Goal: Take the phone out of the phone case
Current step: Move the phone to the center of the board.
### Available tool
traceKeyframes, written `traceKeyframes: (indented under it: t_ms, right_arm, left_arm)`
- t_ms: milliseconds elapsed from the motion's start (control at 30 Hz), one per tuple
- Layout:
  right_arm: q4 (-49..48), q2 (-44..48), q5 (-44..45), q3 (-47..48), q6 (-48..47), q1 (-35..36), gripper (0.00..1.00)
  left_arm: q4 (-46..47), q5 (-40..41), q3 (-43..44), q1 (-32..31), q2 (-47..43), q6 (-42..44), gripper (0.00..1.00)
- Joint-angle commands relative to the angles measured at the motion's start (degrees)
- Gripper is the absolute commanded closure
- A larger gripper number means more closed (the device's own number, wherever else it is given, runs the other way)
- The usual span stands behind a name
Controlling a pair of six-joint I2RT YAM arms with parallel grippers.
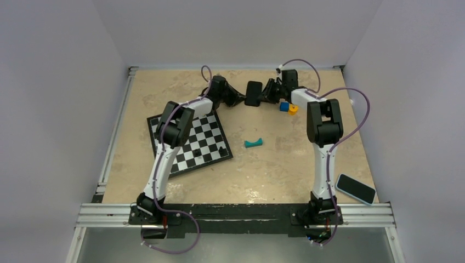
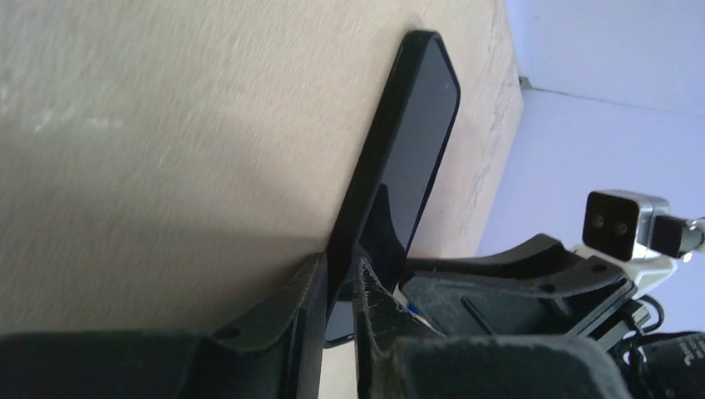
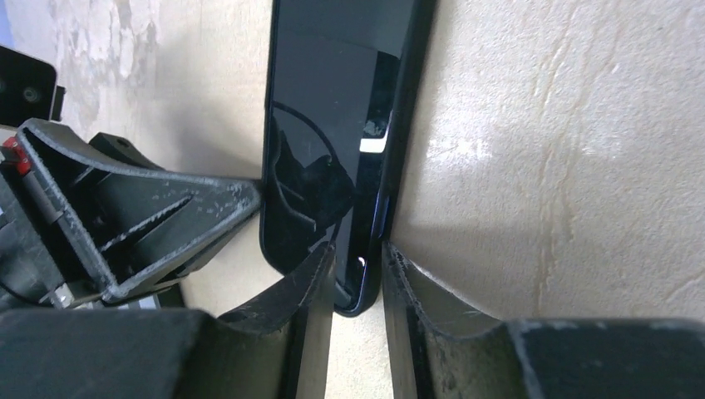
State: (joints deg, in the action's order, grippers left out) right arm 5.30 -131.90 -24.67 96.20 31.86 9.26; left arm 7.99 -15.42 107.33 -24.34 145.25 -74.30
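Note:
The black phone lies [image 1: 253, 93] flat, face up, at the far middle of the table, between both grippers. Its matte rim frames a glossy black face [image 3: 332, 125] that mirrors the fingers. My left gripper [image 1: 241, 100] comes in from the left. In the left wrist view the left gripper [image 2: 341, 266] is shut on the phone's thin edge [image 2: 416, 125]. My right gripper [image 1: 267, 93] comes in from the right. In the right wrist view the right gripper [image 3: 359, 258] pinches the phone's lower corner. Another phone [image 1: 355, 189], dark face with a light-blue rim, lies flat at the near right by the right arm's base.
A chessboard [image 1: 189, 141] with a few small dark pieces lies under the left arm. A teal curved piece [image 1: 253, 143] sits mid-table. A blue block [image 1: 283, 107] and an orange piece [image 1: 293, 109] sit just right of the right gripper. Walls close in on three sides.

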Motion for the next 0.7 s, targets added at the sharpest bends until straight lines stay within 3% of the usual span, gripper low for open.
traceKeyframes:
  t_ms: [0,233,267,333,400,500,667]
  right_arm:
    - [1.37,2.32,-3.97,-0.04,-5.1,1.71,0.69]
    - [-1.07,14.31,-0.64,-17.48,-2.69,2.95,0.66]
    - [-0.87,16.74,0.6,-19.37,-3.22,2.99,0.64]
    - [0.32,19.68,3.78,-22.18,-4.86,3.04,0.51]
    - [0.67,21.93,5.43,-24.37,-6.84,3.05,0.34]
    - [0.3,23.49,6.51,-26.96,-10.8,3.05,0.15]
    - [2.18,22.0,10.87,-24.91,-14.45,4.07,0.09]
  left_arm:
    - [-0.21,-3.61,-6.41,-1.28,-7.75,3.07,0.79]
    - [-1.15,-1.68,-21.63,-4.75,-19.87,4.92,0.83]
    - [-1.17,-1.51,-23.99,-5.03,-21.55,5.13,0.83]
    - [-1.68,-1.68,-27.46,-5.04,-24.7,5.68,0.81]
    - [-5.35,-1.53,-28.79,-4.58,-27.53,7.85,0.75]
    - [-15.1,-1.1,-26.76,-4.23,-31.21,13.64,0.56]
    - [-24.35,-0.67,-25.59,-3.17,-39.31,20.23,0.36]
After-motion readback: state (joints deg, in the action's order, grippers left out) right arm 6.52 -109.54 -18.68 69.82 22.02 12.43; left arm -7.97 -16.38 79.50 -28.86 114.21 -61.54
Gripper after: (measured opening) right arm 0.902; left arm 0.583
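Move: The phone in its case lies between my hands, its middle about 4 cm ahead and 4 cm to the right of my left hand, and about 4 cm ahead and 4 cm to the left of my right. From the right hand, the teal piece is some 26 cm back and 5 cm left, the blue block about 5 cm back and 10 cm right. The chessboard's middle is roughly 25 cm back and 24 cm left of my left hand. With the fingertips of both hands still on its long edges near the closer end, I drag the phone straight back over the table towards the teal piece, both hands together, some 10 cm. Then I open both grippers, the right one wide, and lift off: my left hand drifts back a little more, rises about 5 cm and edges left; the right rises only slightly. ##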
